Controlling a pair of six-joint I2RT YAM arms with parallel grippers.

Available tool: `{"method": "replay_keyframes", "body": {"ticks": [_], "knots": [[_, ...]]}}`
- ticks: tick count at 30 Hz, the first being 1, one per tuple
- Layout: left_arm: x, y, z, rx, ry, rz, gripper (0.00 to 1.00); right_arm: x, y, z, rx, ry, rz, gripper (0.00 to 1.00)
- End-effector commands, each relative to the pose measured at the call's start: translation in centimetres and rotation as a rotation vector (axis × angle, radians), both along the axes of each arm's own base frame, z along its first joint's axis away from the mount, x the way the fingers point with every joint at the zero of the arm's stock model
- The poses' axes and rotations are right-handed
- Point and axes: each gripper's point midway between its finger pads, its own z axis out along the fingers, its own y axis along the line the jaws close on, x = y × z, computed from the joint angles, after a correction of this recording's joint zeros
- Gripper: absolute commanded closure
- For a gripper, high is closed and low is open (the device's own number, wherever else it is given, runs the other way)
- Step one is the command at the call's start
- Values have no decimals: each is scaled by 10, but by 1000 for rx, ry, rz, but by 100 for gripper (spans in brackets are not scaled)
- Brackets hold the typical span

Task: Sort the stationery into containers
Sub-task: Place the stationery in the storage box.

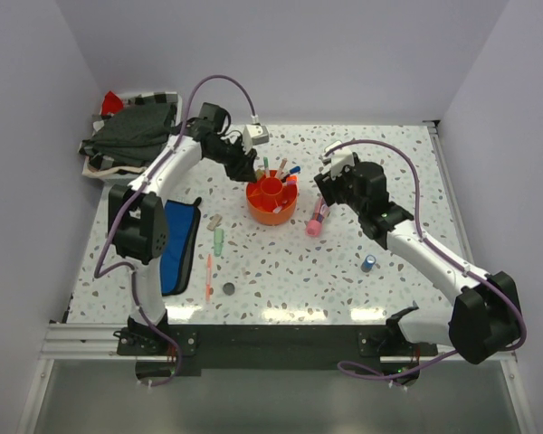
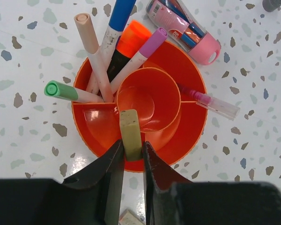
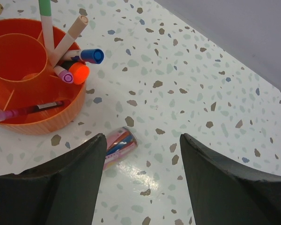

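Note:
The round orange organiser [image 1: 271, 201] holds several markers upright in its outer ring, and a pink pen [image 2: 208, 101] lies across its rim. My left gripper [image 2: 132, 143] hovers over the organiser's [image 2: 192, 79] back left edge, shut on a small olive eraser [image 2: 130, 133] that points at the inner cup. My right gripper [image 3: 143, 137] stands open well above the table, right of the organiser [image 3: 47, 124]. The fat pink tube [image 3: 119, 144] lies by its left finger, outside the jaws. The flat blue pouch [image 1: 176, 244] lies at the left.
Loose on the table left of centre lie a green marker [image 1: 218, 240], a thin orange pen [image 1: 208, 276], a dark disc [image 1: 229, 288] and a small pale eraser [image 1: 214, 221]. A small blue cylinder [image 1: 369, 263] stands at the right. The white tray of dark cloth [image 1: 131, 136] sits back left.

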Motion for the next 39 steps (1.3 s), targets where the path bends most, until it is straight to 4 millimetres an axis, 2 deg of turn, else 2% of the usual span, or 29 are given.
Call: {"method": "replay_keyframes", "body": {"ticks": [1, 8, 20, 25, 30, 34, 36, 39], "knots": [[9, -9, -2, -20, -6, 28, 71, 4, -5, 26, 16, -73, -16, 32], [20, -3, -13, 22, -6, 91, 65, 1, -7, 25, 21, -69, -17, 32], [20, 1, 4, 20, -67, 102, 63, -2, -9, 21, 32, -57, -18, 32], [23, 4, 12, 29, -99, 115, 58, -2, -8, 21, 32, -55, -12, 32], [22, 4, 29, 16, -150, 113, 54, -2, -7, 22, 37, -55, -9, 32], [18, 5, 36, 10, -156, 113, 54, -1, -5, 23, 42, -57, -3, 32], [14, 7, 39, 16, -161, 114, 54, 0, -3, 24, 43, -57, 1, 33], [6, 24, 40, 84, -159, 163, 50, 2, -2, 27, 36, -58, 10, 32]]}}
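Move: The left hand holds the eraser above the orange storage box; the box's centre cup lies about 3 cm to its right, 1 cm back and some 8 cm below. The standing markers cluster roughly 6 cm right and 1 cm ahead, tops near hand height. The clear pen tube lies about 14 cm right and 6 cm back, on the table. From the idle right hand, the cup is some 11 cm left, 2 cm ahead and 13 cm down. The left hand sinks about 2.5 cm, opens to release the eraser into the centre cup, then rises 4 cm. ##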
